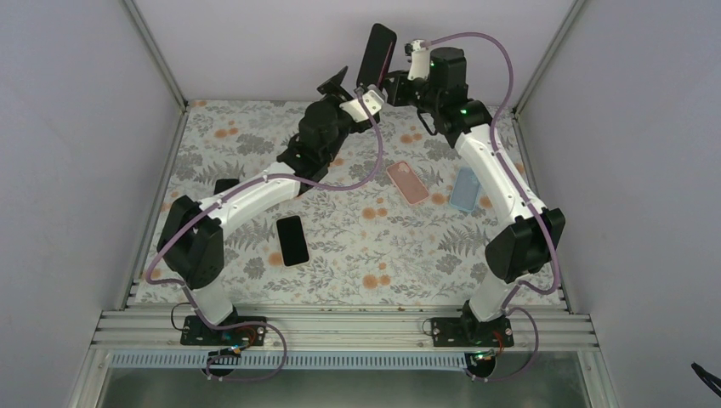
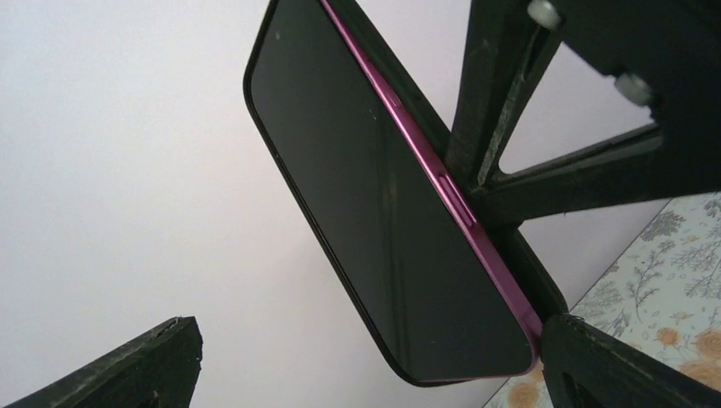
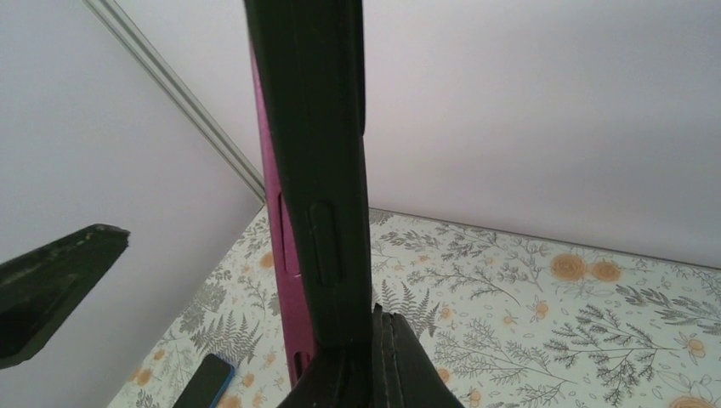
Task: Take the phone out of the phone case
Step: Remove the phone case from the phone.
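Note:
High over the far edge of the table, the phone (image 1: 376, 51) is held upright in its black phone case (image 3: 323, 170). Its magenta frame (image 3: 276, 221) stands slightly proud of the case along one side. My right gripper (image 3: 378, 357) is shut on the case's lower edge. The left wrist view shows the dark screen (image 2: 383, 221) with the magenta edge and the case behind it. My left gripper (image 2: 371, 340) is open and straddles the phone's lower end. One of its fingers (image 2: 612, 365) sits right at the magenta corner and the other (image 2: 127, 365) stands well apart.
On the floral table lie a pink case (image 1: 408, 182), a light blue case (image 1: 464, 189), a black phone (image 1: 292, 240) and another dark item (image 1: 225, 185) by the left arm. White walls with metal posts close in the table's sides and back.

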Robot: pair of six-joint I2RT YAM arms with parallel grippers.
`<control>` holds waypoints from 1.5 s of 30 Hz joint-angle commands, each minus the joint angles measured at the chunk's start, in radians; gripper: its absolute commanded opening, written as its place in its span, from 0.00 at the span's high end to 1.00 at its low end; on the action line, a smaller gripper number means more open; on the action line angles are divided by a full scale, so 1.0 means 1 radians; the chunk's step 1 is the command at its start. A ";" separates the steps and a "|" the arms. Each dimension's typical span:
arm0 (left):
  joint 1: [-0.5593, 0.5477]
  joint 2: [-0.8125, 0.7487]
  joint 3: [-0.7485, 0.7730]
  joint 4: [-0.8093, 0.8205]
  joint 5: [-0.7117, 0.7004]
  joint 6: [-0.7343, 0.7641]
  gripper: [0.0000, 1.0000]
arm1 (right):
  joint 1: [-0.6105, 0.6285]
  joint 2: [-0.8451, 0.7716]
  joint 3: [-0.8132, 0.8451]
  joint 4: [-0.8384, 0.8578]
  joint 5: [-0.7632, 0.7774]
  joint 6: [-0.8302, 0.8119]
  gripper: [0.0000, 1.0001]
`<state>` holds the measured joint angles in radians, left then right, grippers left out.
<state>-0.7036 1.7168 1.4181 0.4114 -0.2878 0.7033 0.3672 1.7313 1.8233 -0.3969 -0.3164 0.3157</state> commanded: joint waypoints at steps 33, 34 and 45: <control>-0.169 0.168 -0.197 1.195 -0.161 0.526 0.32 | 0.113 -0.040 -0.096 -0.041 -0.146 -0.123 0.97; -0.172 0.176 -0.194 1.201 -0.159 0.531 0.32 | 0.113 -0.038 -0.095 -0.045 -0.151 -0.123 0.97; -0.165 0.200 -0.127 1.097 -0.166 0.546 0.64 | 0.112 -0.058 -0.095 -0.103 -0.219 -0.158 0.97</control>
<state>-0.8272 1.9102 1.2079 1.4872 -0.6136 1.1492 0.4316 1.6611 1.7508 -0.3748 -0.5148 0.1734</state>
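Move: The black phone, its pink side already proud of the dark case, stands roughly upright with its lower end at the left hand's open fingers; its middle is about 3 cm ahead, 4 cm right and 5 cm above. From the right hand, already shut on the case, it is about 2 cm ahead, 2 cm left and 5 cm up. The empty pink case lies about level with the left hand, 15 cm to its right, 38 cm lower. The phone's lower end is taken between the left hand's fingers, one wedging in between phone and case: that hand pushes forward about 2.5 cm with a small dip, shifts left, then draws back some 7 cm while tipping its fingers up nearly 30 degrees, turning counter-clockwise and closing partway. The right keeps its grip on the case, rises slightly, then travels back and left, turning counter-clockwise. ##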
